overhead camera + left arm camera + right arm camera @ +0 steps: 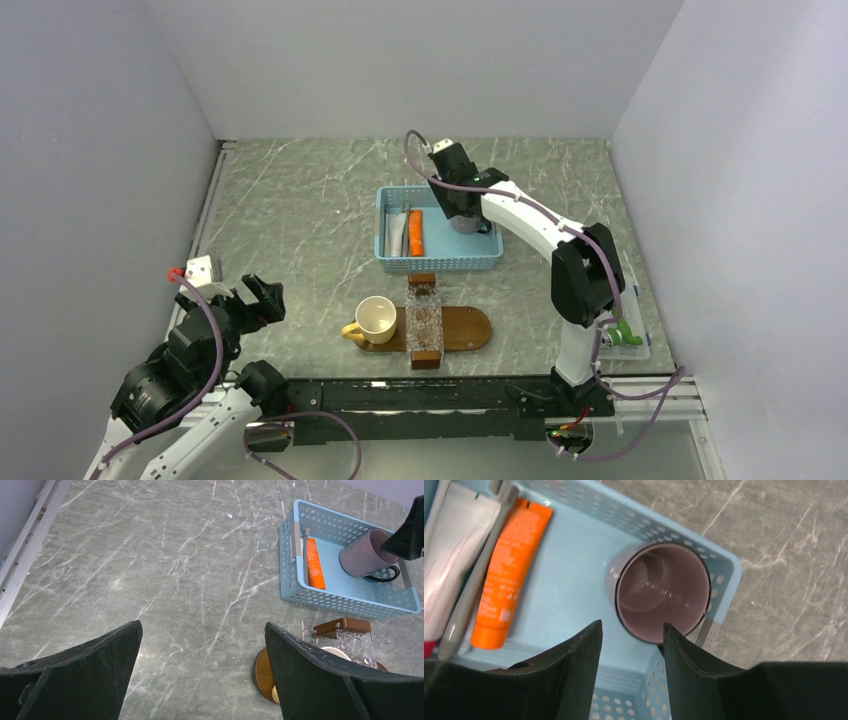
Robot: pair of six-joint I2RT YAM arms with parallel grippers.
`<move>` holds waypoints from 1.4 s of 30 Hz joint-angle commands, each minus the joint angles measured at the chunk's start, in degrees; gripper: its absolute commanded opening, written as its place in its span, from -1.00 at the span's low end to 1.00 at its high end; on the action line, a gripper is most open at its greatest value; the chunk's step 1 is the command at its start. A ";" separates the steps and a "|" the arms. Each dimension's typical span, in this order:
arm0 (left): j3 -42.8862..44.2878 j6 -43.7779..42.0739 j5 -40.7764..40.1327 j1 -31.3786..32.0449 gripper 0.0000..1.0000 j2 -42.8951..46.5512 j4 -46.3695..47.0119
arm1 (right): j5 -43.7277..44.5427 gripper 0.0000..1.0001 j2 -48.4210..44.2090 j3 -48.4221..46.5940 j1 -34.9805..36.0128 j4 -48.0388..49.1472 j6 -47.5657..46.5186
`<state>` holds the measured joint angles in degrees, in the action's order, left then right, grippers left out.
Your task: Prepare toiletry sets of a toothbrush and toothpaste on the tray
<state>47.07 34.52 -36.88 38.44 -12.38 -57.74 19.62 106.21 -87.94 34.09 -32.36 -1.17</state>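
Observation:
The dark-brown tray [470, 328] lies near the front edge and carries a cream cup [377, 318] and a clear plastic box [424, 322]. Behind it stands the light-blue basket [440, 264]. In the basket lie a pale toothbrush [474, 590], an orange toothpaste tube [506, 575], a white tube [449, 555] and a mauve mug [663, 597]. My right gripper [631, 626] hangs open over the basket at the mug's near rim, holding nothing. At the left, my left gripper [202, 626] is wide open over bare table. Its view shows the basket [345, 600] and the tray's end [262, 672].
Grey walls close in the table on the left, back and right. A metal rail runs along the left edge [20, 560]. A green item [625, 330] sits by the right arm's base, and a small red-and-white part [195, 270] is near the left arm.

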 commanded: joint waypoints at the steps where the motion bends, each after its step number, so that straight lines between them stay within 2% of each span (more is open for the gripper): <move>1: 0.83 -1.23 0.50 -0.40 0.99 -0.80 2.09 | -4.54 -0.03 3.80 -6.82 -2.22 0.05 1.89; 9: 0.76 -1.52 0.67 -0.62 0.99 -0.66 2.19 | -4.35 -0.04 10.71 -14.26 -2.70 -4.49 8.07; 17: 0.74 -1.51 0.67 -0.63 0.99 -0.07 2.18 | -3.71 -0.11 13.83 -17.28 -2.99 -7.19 10.60; 30: 0.66 -1.58 0.85 -0.61 0.99 -0.13 2.30 | -4.52 -0.37 15.34 -15.26 -3.23 -7.02 11.19; 42: 0.70 -1.64 0.80 -0.62 0.99 -0.10 2.30 | -5.88 -0.77 16.35 -15.54 -3.44 -7.75 10.85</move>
<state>47.07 33.65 -36.67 38.06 -12.36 -57.69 14.57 121.73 -102.78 31.03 -40.03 9.39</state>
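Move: Ahead of the right hand by about 5 cm and 2 cm to its right stands the mauve mug in the blue basket, its middle roughly 9 cm below. The orange toothpaste lies about 1 cm ahead and 10 cm to the left, some 12 cm down; the white toothpaste tube is near 1 cm ahead and 14 cm left, at that same depth. From the left hand the mug lies some 32 cm ahead, 38 cm right and 19 cm lower. Reaching forward nearly 4 cm with a slight drift left, the right hand then sinks, about 5 cm in all, onto the mug's near left rim. The wrist tips down some 10 degrees and turns slightly clockwise, while the half-open fingers close to almost shut astride the wall, one inside and one outside, pinching it. ##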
